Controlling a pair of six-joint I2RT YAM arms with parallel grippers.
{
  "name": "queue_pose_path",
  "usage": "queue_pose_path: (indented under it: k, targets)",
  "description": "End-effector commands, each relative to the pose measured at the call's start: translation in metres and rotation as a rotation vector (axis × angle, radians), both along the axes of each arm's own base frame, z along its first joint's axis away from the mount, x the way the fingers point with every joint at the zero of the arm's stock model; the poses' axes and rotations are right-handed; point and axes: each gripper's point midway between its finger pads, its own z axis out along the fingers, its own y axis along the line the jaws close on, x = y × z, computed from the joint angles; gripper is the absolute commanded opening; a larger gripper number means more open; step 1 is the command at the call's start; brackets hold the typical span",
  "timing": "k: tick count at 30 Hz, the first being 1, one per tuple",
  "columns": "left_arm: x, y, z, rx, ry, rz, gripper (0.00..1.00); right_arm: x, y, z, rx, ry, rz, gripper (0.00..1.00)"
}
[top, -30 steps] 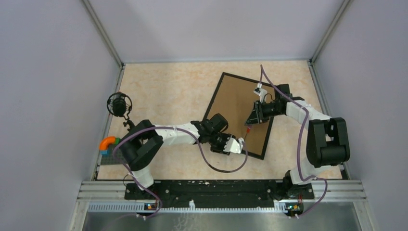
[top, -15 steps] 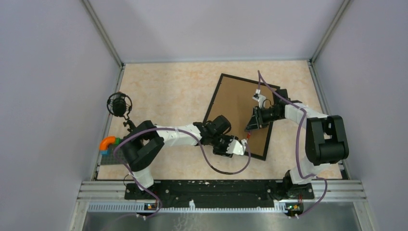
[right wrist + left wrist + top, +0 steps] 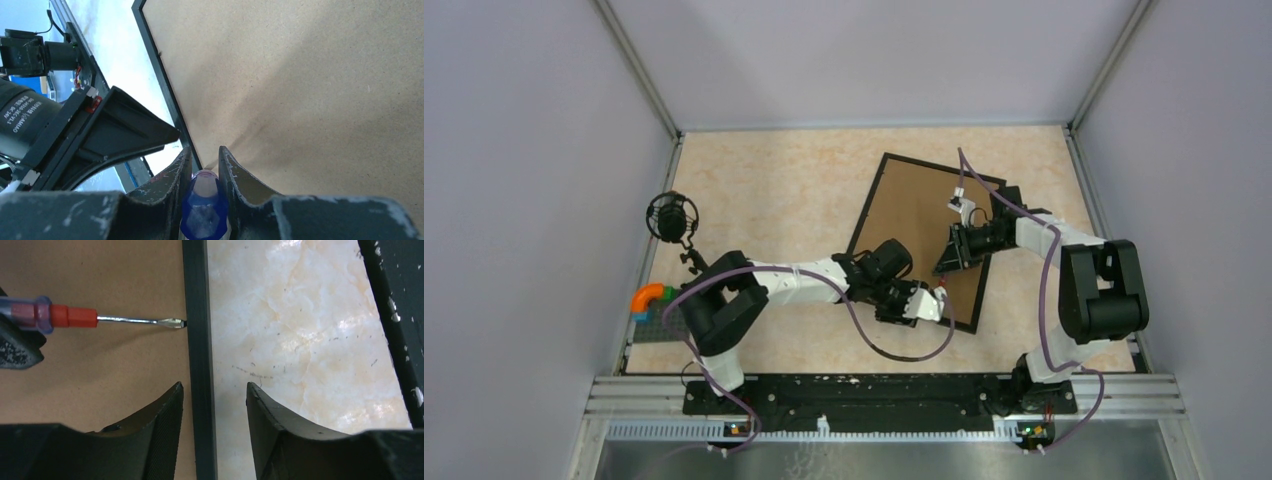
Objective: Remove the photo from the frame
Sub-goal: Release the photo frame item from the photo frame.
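The frame lies face down on the table with its brown board back up; the photo is hidden under that board. My left gripper is at the frame's near right side. In the left wrist view this gripper is open and straddles the black rim, with a gap on each side. My right gripper is shut on a screwdriver with a blue handle. The screwdriver's red collar and metal shaft lie over the board, the tip against the rim's inner edge.
A black round device on a stand is at the table's left edge. Coloured blocks sit on a grey plate nearby. Grey walls close in the table on three sides. A black bar runs along the table's near edge.
My left gripper has slid right along the frame's near side to its rim, and its jaws have widened a little. My right gripper has shifted slightly nearer with the screwdriver.
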Motion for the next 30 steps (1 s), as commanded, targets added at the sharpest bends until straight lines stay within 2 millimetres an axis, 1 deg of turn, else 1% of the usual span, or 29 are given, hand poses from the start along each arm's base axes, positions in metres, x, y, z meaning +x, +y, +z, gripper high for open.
queue_pose_path:
  k: [1,5,10,13,16,20,26,30]
  targets:
    - [0.000,-0.021,0.003,-0.034,-0.002,0.011,0.53,0.001,0.006,0.008,0.013,-0.053,0.037,0.00]
    - [0.005,-0.023,-0.010,-0.006,0.004,0.063,0.47,-0.006,0.006,0.008,0.017,-0.043,0.045,0.00]
    - [0.015,-0.026,-0.023,0.010,0.015,0.162,0.37,-0.013,0.008,0.015,0.025,-0.054,0.062,0.00]
    - [0.024,-0.028,-0.024,0.001,-0.002,0.210,0.25,-0.015,0.007,0.018,0.017,-0.074,0.068,0.00]
    - [0.033,-0.029,-0.024,-0.002,-0.002,0.247,0.20,-0.017,0.005,0.023,0.009,-0.106,0.079,0.00]
    - [0.042,-0.031,-0.021,-0.011,0.018,0.277,0.14,-0.018,0.005,0.028,0.011,-0.137,0.077,0.00]
    - [0.054,-0.032,-0.021,-0.016,0.029,0.311,0.07,-0.024,0.009,0.030,0.020,-0.140,0.084,0.00]
    - [0.065,-0.030,-0.019,-0.023,0.026,0.344,0.05,-0.025,0.010,0.032,0.019,-0.142,0.086,0.00]
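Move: The stretch of the photo frame's near bar that gets gripped lies about 3 cm right, 1 cm ahead and 1 cm below the left hand, whose open fingers already straddle the bar. The screwdriver tip, at the bar's inner edge, is some 5 cm right of that hand, hardly ahead, and the near right corner about 10 cm right and 3 cm back. From the right hand, holding the screwdriver, that inner-edge spot is about 8 cm back, 1 cm right and 5 cm down. The near bar is pinched between the left fingers: that hand slides about 4 cm right along the bar towards the screwdriver tip, sinks a little, works some 2 cm forward and turns about 10 degrees counter-clockwise as it closes. The right hand keeps its grip and lifts the screwdriver handle about 2 cm, tilting it steeper with the tip still at the bar's inner edge. ##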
